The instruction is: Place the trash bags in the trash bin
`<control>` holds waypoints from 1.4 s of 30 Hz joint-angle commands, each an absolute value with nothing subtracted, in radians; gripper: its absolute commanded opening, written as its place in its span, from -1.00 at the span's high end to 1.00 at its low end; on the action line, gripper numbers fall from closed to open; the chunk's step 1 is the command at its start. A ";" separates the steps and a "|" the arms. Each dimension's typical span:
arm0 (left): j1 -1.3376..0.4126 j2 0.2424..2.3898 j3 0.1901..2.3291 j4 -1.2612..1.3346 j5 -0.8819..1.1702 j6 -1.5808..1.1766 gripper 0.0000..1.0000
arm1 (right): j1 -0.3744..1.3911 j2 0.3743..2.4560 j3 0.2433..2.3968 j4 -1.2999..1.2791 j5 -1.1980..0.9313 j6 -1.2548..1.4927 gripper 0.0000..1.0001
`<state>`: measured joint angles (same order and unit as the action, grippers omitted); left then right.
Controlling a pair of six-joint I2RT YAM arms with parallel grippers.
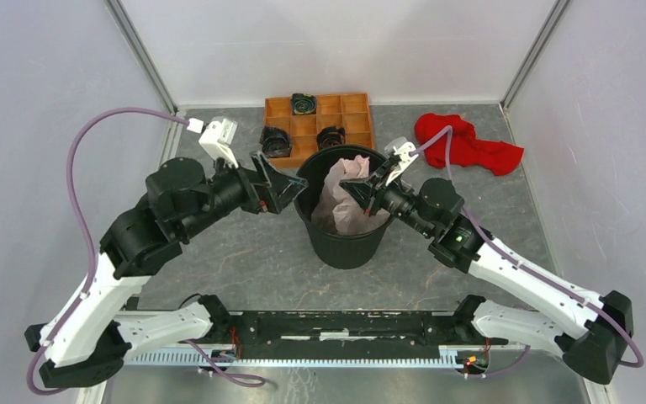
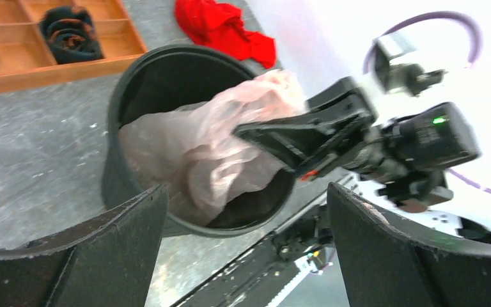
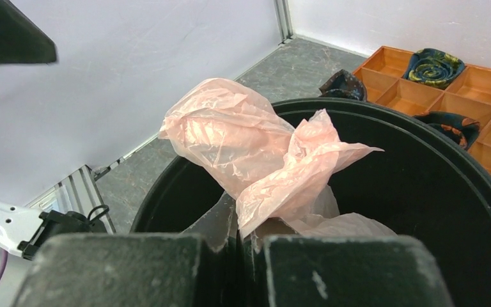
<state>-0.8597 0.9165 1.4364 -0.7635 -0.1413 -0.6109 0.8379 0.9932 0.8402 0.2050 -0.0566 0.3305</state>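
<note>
The round black trash bin (image 1: 342, 244) stands mid-table. The pale pink trash bag (image 1: 342, 195) hangs into its mouth, its top bunched above the rim. My right gripper (image 1: 362, 194) is shut on the bag's film over the bin's right side; in the right wrist view the film (image 3: 275, 173) is pinched between the closed fingers (image 3: 238, 224) above the bin (image 3: 422, 192). My left gripper (image 1: 290, 192) is open and empty just left of the bin's rim. In the left wrist view the bag (image 2: 198, 153), the bin (image 2: 118, 128) and the right gripper (image 2: 246, 133) show beyond my spread fingers (image 2: 128, 224).
An orange compartment tray (image 1: 355, 123) holding dark rolled items stands right behind the bin. A red cloth (image 1: 464, 143) lies at the back right. White walls close in the table on the left, right and back.
</note>
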 commanded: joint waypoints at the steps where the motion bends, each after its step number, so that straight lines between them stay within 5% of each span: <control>1: -0.860 1.020 1.519 -0.736 -0.063 -0.724 -0.93 | 0.845 1.029 0.815 0.328 -0.070 0.313 0.98; 10: -0.861 1.186 1.632 -0.757 -0.079 -0.894 -0.76 | 0.871 1.042 0.790 0.421 -0.051 0.269 0.99; 22: -0.859 1.276 1.603 -0.649 -0.097 -0.926 -0.14 | 0.891 1.026 0.767 0.414 -0.040 0.231 0.98; 31: -0.855 1.302 1.562 -0.640 -0.059 -0.873 0.52 | 0.899 1.022 0.799 0.362 -0.028 0.213 0.89; 34: -0.854 1.287 1.546 -0.629 -0.047 -0.862 0.92 | 0.900 1.016 0.801 0.348 -0.007 0.217 0.87; 38: -0.852 1.228 1.493 -0.614 -0.054 -0.849 0.96 | 0.901 1.015 0.827 0.282 -0.011 0.243 0.60; 42: -0.850 1.144 1.419 -0.570 -0.060 -0.829 0.96 | 0.900 0.981 0.839 0.165 0.005 0.238 0.01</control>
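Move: Ahead and to the right of the left hand, the trash bag's bunched pink top sticks up from the shut right fingers: about 5 cm forward, 10 cm right and 4 cm below. From the left hand, those fingers are some 3 cm ahead, 11 right and 7 lower; the bin's middle is about 3 ahead, 11 right and 26 down. The bag top is some 2 cm ahead of and 3 above the right hand, 1 to its left, with the bin's middle roughly 20 straight below that hand. Swinging right some 10 cm and forward about 5, then sinking to finish about 5 cm lower, the left hand tips down nearly 20 degrees and shuts from wide open, pinching the bag's bunched top just above the right fingers. The right hand keeps its grip over the bin, settles about 3 cm, and at the very end opens partway around the bag's neck. ##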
